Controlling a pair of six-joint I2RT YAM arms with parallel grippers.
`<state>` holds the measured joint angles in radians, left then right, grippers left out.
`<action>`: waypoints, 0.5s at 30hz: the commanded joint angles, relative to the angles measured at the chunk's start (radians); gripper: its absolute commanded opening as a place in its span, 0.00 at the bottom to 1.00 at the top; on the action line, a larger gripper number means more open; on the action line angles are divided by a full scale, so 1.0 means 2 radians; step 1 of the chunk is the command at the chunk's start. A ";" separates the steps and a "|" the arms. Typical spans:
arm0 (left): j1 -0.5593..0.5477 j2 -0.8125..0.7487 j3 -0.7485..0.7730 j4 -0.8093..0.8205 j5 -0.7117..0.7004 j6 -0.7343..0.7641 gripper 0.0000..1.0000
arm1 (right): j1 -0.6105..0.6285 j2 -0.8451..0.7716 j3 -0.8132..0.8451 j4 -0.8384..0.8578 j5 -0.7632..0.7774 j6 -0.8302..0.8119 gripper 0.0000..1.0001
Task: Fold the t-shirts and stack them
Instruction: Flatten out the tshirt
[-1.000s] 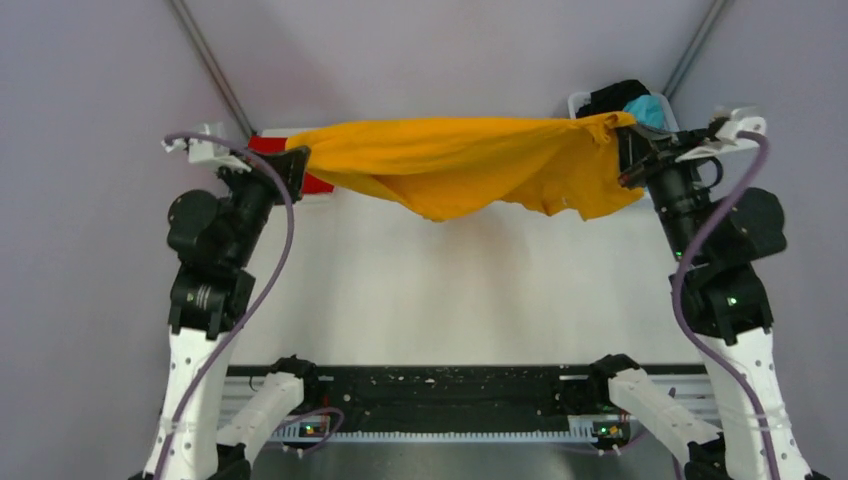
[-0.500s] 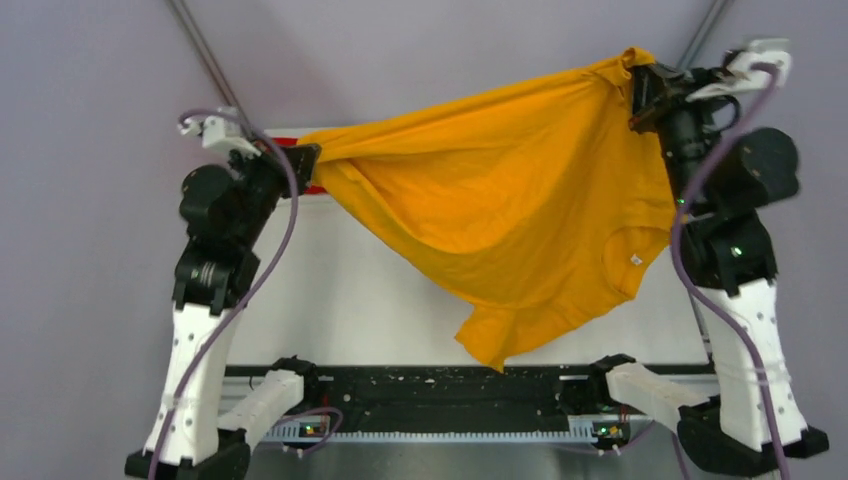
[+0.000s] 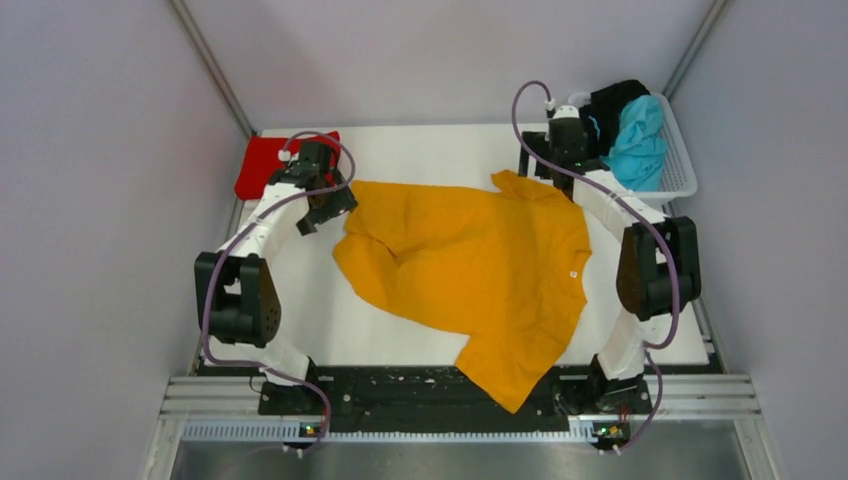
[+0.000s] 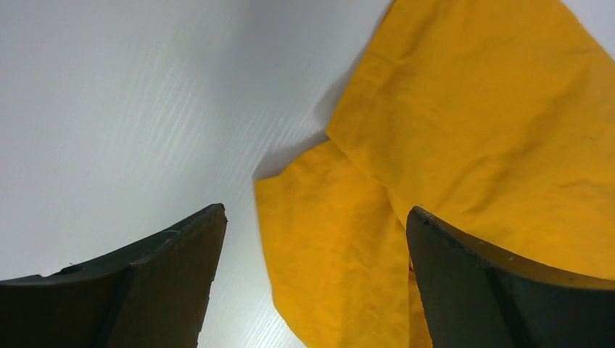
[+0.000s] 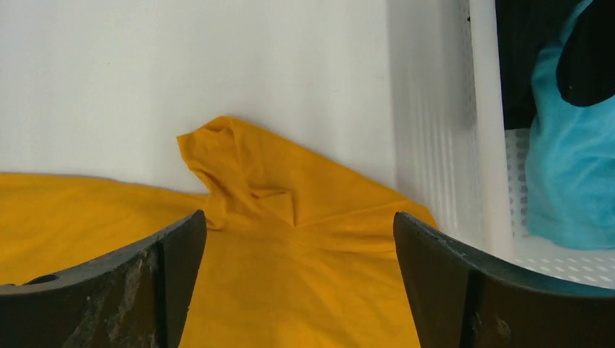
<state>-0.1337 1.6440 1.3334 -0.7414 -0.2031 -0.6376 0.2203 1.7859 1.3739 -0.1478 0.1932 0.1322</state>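
The orange-yellow t-shirt lies spread but wrinkled on the white table, its lower corner hanging over the near edge. My left gripper hovers open over the shirt's far left corner, and cloth lies below the left gripper, ungripped. My right gripper stands open above the far right corner; in the right wrist view the right gripper has only loose shirt beneath. A folded red t-shirt rests at the far left.
A white basket at the back right holds a turquoise t-shirt and a black t-shirt. Its wall stands close to the right of my right gripper. A black rail runs along the near edge.
Both grippers have opened and let go of the orange-yellow shirt. It was stretched in the air between them and now lies on the table. Both arms have come down low.
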 commanded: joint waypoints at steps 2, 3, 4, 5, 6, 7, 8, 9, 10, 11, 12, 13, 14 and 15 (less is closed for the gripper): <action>0.002 -0.019 0.011 0.005 0.005 0.002 0.99 | 0.008 -0.061 0.007 0.036 -0.017 0.028 0.99; 0.002 -0.018 0.006 0.006 0.011 0.002 0.99 | 0.013 -0.071 -0.002 0.030 -0.012 0.031 0.99; 0.002 -0.017 0.004 0.006 0.026 0.005 0.99 | 0.019 -0.083 -0.014 0.024 -0.007 0.034 0.99; 0.002 -0.015 0.006 0.004 0.046 0.009 0.99 | 0.025 -0.095 -0.028 0.020 -0.004 0.039 0.99; 0.002 -0.013 0.005 0.006 0.072 0.011 0.99 | 0.031 -0.107 -0.045 0.014 -0.004 0.049 0.99; 0.002 -0.010 0.001 0.017 0.105 0.016 0.99 | 0.036 -0.119 -0.061 0.008 -0.005 0.059 0.99; 0.001 -0.008 -0.006 0.032 0.139 0.020 0.99 | 0.041 -0.130 -0.080 0.003 -0.008 0.073 0.99; 0.001 -0.004 -0.013 0.054 0.167 0.023 0.99 | 0.043 -0.140 -0.100 -0.003 -0.017 0.086 0.99; 0.001 0.001 -0.021 0.068 0.186 0.024 0.99 | 0.044 -0.149 -0.119 -0.008 -0.025 0.100 0.99; 0.000 0.010 -0.026 0.075 0.200 0.024 0.99 | 0.044 -0.160 -0.146 -0.014 -0.035 0.112 0.99; 0.000 0.021 -0.026 0.078 0.209 0.023 0.99 | 0.044 -0.165 -0.158 -0.021 -0.044 0.118 0.99; 0.000 0.032 -0.024 0.079 0.217 0.023 0.99 | 0.044 -0.169 -0.175 -0.029 -0.050 0.122 0.99; 0.000 0.044 -0.022 0.081 0.224 0.024 0.99 | 0.043 -0.172 -0.187 -0.039 -0.052 0.126 0.99; 0.000 0.056 -0.018 0.084 0.232 0.025 0.99 | 0.044 -0.175 -0.200 -0.046 -0.054 0.129 0.99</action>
<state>-0.1326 1.6772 1.2987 -0.6502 0.1196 -0.6067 0.3058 1.4609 1.0691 -0.1562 0.1314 0.3107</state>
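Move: The fold beside the orange t-shirt's left sleeve lies about 13 cm to the left gripper's right, 8 cm back and 8 cm below; the sleeve's outer corner is about 6 cm straight back, and the folded red t-shirt some 12 cm left and 14 cm ahead. From the right gripper, the orange t-shirt's middle is roughly 25 cm back, 12 cm left and 10 cm below; its collar end sits about 6 cm left, 1 cm back, the basket 24 cm right and 6 cm ahead. Draw the open right gripper back about 9 cm and a little left over the orange t-shirt, arching up some 4 cm and sinking again, its left side rolling up slightly. Meanwhile, after a brief pause, swing the open left gripper about 5 cm right towards the sleeve fold, dipping slightly at the end, its left side tipping down and its heading turning clockwise. ##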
